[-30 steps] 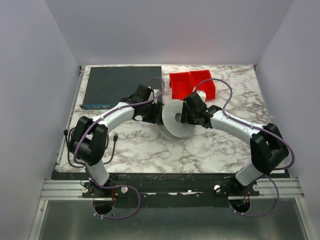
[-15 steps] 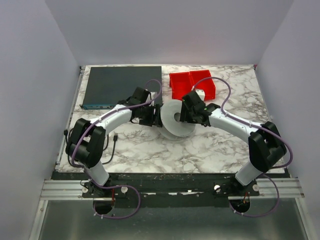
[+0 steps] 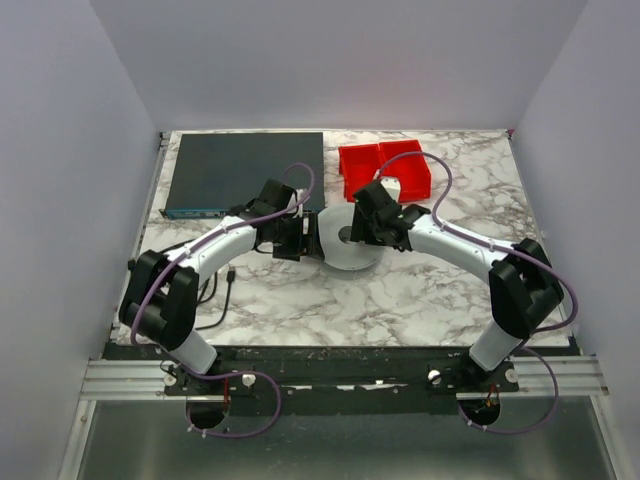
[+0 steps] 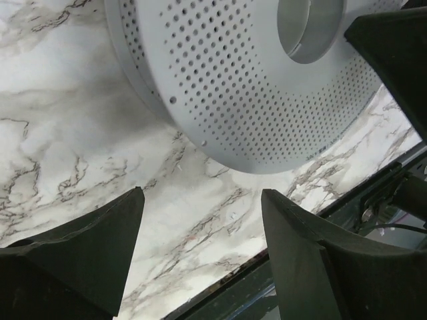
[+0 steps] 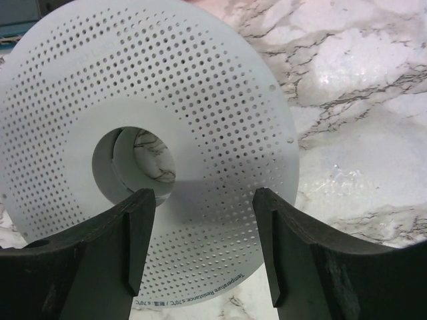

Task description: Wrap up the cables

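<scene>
A white perforated spool (image 3: pixel 345 248) lies on the marble table between the two arms. In the left wrist view the spool (image 4: pixel 253 87) fills the top, and my left gripper (image 4: pixel 201 193) stands open just short of its rim, with only bare marble between the fingers. From above, that left gripper (image 3: pixel 312 238) sits at the spool's left edge. My right gripper (image 5: pixel 203 193) hangs open over the spool's (image 5: pixel 200 87) flat face, one fingertip by the hub hole, gripping nothing. In the top view the right gripper (image 3: pixel 358 228) is over the hub. I can make out the cables in the top view.
A dark flat box (image 3: pixel 245 170) lies at the back left. Two red bins (image 3: pixel 385 168) stand behind the spool. Thicker black cords (image 3: pixel 215 290) trail near the left arm's base. The table's front edge (image 4: pixel 320 213) runs well clear of the left gripper.
The spool has dropped from a tilt to lie flatter and a little farther left. My left gripper has opened wider. Both arms shifted slightly left.
</scene>
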Robot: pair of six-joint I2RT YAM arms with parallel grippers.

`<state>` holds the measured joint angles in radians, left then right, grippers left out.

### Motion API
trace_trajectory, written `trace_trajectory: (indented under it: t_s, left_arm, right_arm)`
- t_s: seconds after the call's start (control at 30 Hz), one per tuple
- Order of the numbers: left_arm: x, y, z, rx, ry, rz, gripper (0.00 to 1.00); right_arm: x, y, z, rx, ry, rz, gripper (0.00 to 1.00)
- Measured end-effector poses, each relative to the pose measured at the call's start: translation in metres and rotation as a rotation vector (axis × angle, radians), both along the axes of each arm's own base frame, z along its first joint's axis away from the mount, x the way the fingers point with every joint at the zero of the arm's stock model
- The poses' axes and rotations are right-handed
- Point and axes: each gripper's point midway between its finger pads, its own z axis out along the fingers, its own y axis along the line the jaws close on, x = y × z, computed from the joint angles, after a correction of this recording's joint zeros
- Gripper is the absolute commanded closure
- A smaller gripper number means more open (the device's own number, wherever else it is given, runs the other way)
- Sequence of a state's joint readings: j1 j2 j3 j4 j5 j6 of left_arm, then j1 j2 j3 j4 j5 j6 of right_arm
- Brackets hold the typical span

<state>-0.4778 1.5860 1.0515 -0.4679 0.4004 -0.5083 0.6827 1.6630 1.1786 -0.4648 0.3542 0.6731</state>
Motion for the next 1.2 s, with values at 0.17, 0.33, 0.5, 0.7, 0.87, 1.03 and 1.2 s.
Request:
trace_trajectory:
  t_s: [0.17, 0.33, 0.5, 0.7, 0.87, 1.03, 1.2]
  left_arm:
    - [-0.001, 0.008, 0.004, 0.03, -0.004, 0.041, 0.26]
    - [-0.001, 0.021, 0.009, 0.085, -0.027, 0.087, 0.24]
    - [0.0, 0.032, 0.034, 0.112, -0.089, 0.113, 0.15]
    - [0.003, 0.039, 0.103, 0.064, -0.297, 0.114, 0.01]
    - [-0.003, 0.048, 0.166, 0.009, -0.491, 0.122, 0.01]
    - [-0.017, 0.057, 0.211, -0.051, -0.644, 0.161, 0.01]
    - [-0.022, 0.066, 0.223, -0.07, -0.708, 0.202, 0.01]
  right_arm:
    - [-0.001, 0.007, -0.002, 0.0, 0.002, 0.008, 0.32]
    - [-0.001, 0.008, -0.002, 0.001, 0.002, 0.01, 0.3]
    - [0.003, 0.015, 0.013, 0.03, -0.017, 0.018, 0.19]
    - [0.004, 0.019, 0.071, 0.126, -0.12, 0.032, 0.0]
    - [-0.007, 0.011, 0.151, 0.253, -0.289, 0.051, 0.0]
    - [-0.028, -0.009, 0.217, 0.388, -0.467, 0.044, 0.0]
    - [-0.041, -0.027, 0.229, 0.417, -0.528, 0.019, 0.0]
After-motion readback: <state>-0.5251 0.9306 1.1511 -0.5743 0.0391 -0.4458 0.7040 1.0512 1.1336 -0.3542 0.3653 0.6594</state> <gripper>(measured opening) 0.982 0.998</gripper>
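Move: The spool lies about 9 cm right of the left hand and 5 cm ahead; for the right hand it is some 5 cm left and 1 cm ahead, its middle roughly 5 cm below both. The red bin stands about 18 cm ahead of the right hand and 6 cm to its right; the flat black box is some 22 cm ahead of the left hand, 18 cm to its left. Left hand eases leftward first, then both hands rise some 22 cm away from the spool, tilting up, opening fully. ##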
